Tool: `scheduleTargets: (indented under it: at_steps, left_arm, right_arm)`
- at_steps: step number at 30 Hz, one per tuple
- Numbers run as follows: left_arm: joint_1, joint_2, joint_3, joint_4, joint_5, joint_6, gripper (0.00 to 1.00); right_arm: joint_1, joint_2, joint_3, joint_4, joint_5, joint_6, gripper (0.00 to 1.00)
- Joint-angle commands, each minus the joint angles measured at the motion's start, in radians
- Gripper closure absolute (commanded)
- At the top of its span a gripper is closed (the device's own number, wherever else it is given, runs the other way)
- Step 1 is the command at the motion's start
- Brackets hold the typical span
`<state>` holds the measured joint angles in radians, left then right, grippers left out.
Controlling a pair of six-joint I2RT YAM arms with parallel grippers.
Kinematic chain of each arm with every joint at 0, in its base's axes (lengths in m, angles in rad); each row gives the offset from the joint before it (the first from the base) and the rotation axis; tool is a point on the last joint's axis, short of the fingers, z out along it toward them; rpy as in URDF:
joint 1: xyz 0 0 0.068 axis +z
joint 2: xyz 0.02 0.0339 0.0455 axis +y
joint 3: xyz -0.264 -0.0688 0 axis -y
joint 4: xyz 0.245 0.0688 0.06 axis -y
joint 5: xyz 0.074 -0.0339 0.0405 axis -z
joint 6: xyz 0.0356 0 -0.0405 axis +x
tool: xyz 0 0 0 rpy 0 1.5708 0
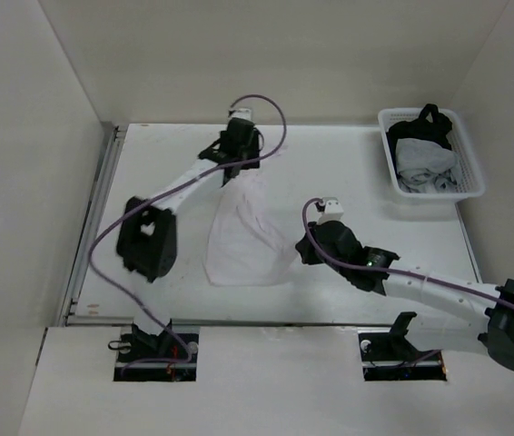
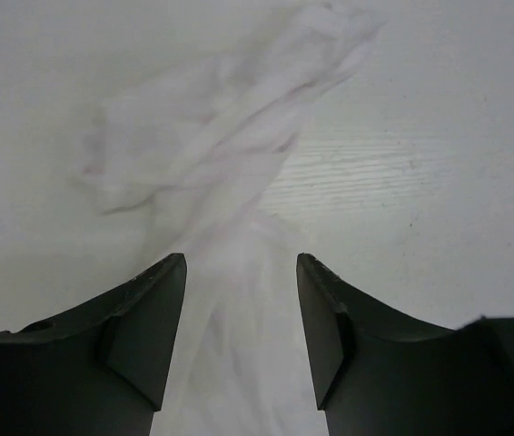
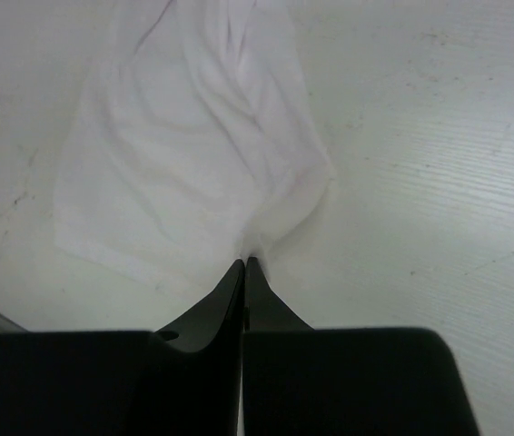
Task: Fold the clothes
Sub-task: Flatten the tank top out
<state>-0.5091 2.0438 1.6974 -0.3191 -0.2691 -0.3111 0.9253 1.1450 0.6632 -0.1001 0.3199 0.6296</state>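
Note:
The clothes, a thin wrinkled white garment, lie on the table, narrow at the far end and wide at the near end. My left gripper hovers over the bunched far end with its jaws open, the cloth lying on the table below the fingers. My right gripper is at the garment's near right corner. Its jaws are shut on a pinch of the clothes at the fingertips.
A white mesh basket at the far right holds dark and white laundry. A raised rail runs along the table's left edge, and walls enclose the left, back and right sides.

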Motion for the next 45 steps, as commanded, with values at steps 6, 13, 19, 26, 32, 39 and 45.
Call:
scheduleTargets:
  at_steps: [6,13,19,26,32,39,45]
  left_arm:
    - [0.007,-0.756,-0.775,0.077,-0.190,-0.343,0.61]
    - [0.007,-1.007,-1.139,-0.017,0.050,-0.723,0.76]
    - [-0.119,-0.909,-1.199,0.118,0.027,-0.750,0.62]
    - [-0.156,-0.781,-1.193,0.187,0.070,-0.741,0.75]
    - [-0.110,-1.025,-1.217,0.034,0.021,-0.741,0.68]
    - [-0.124,-1.091,-1.237,-0.103,0.001,-0.773,0.70]
    - [-0.099,-1.106,-1.309,-0.118,-0.012,-0.798,0.72]
  right_arm:
    - [-0.168,-0.077,-0.011,0.083,-0.103,0.002,1.00]
    - [-0.177,-0.090,0.001,0.099,-0.114,0.022,1.00]
    - [-0.176,-0.102,0.004,0.085,-0.114,0.032,1.00]
    - [-0.176,-0.136,-0.007,0.068,-0.113,0.035,1.00]
    - [-0.177,-0.156,-0.013,0.062,-0.111,0.025,1.00]
    - [-0.181,-0.165,-0.031,0.071,-0.116,0.033,1.00]
    - [-0.177,-0.174,-0.022,0.068,-0.111,0.030,1.00]
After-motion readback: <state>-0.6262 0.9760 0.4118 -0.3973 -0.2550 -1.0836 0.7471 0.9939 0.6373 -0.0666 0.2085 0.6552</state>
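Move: The left hand, open, hangs over the far end of the tank top; the near-left hem corner that it goes for lies about 32 cm back, 12 cm to its left and 13 cm below. The shoulder straps lie some 5 cm ahead of this hand, straight ahead and as far below. From the right hand, which already pinches the near-right hem corner clear of the table, the near-left hem corner is about 25 cm to the left, 7 cm back and 12 cm below. The left hand sweeps back some 30 cm and about 10 cm to its left, rising over the tank top before it swoops down to the near-left hem corner, where it lifts about 5 cm and sinks again, fingers drawn in from half open to about a third, still apart, and the wrist tipping downward and turning counter-clockwise some 20 degrees. The right hand keeps its pinch on the near-right corner and draws it about 3 cm forward and 3 cm right, away from the left hand's corner, then eases up to some 4 cm higher than at first. ##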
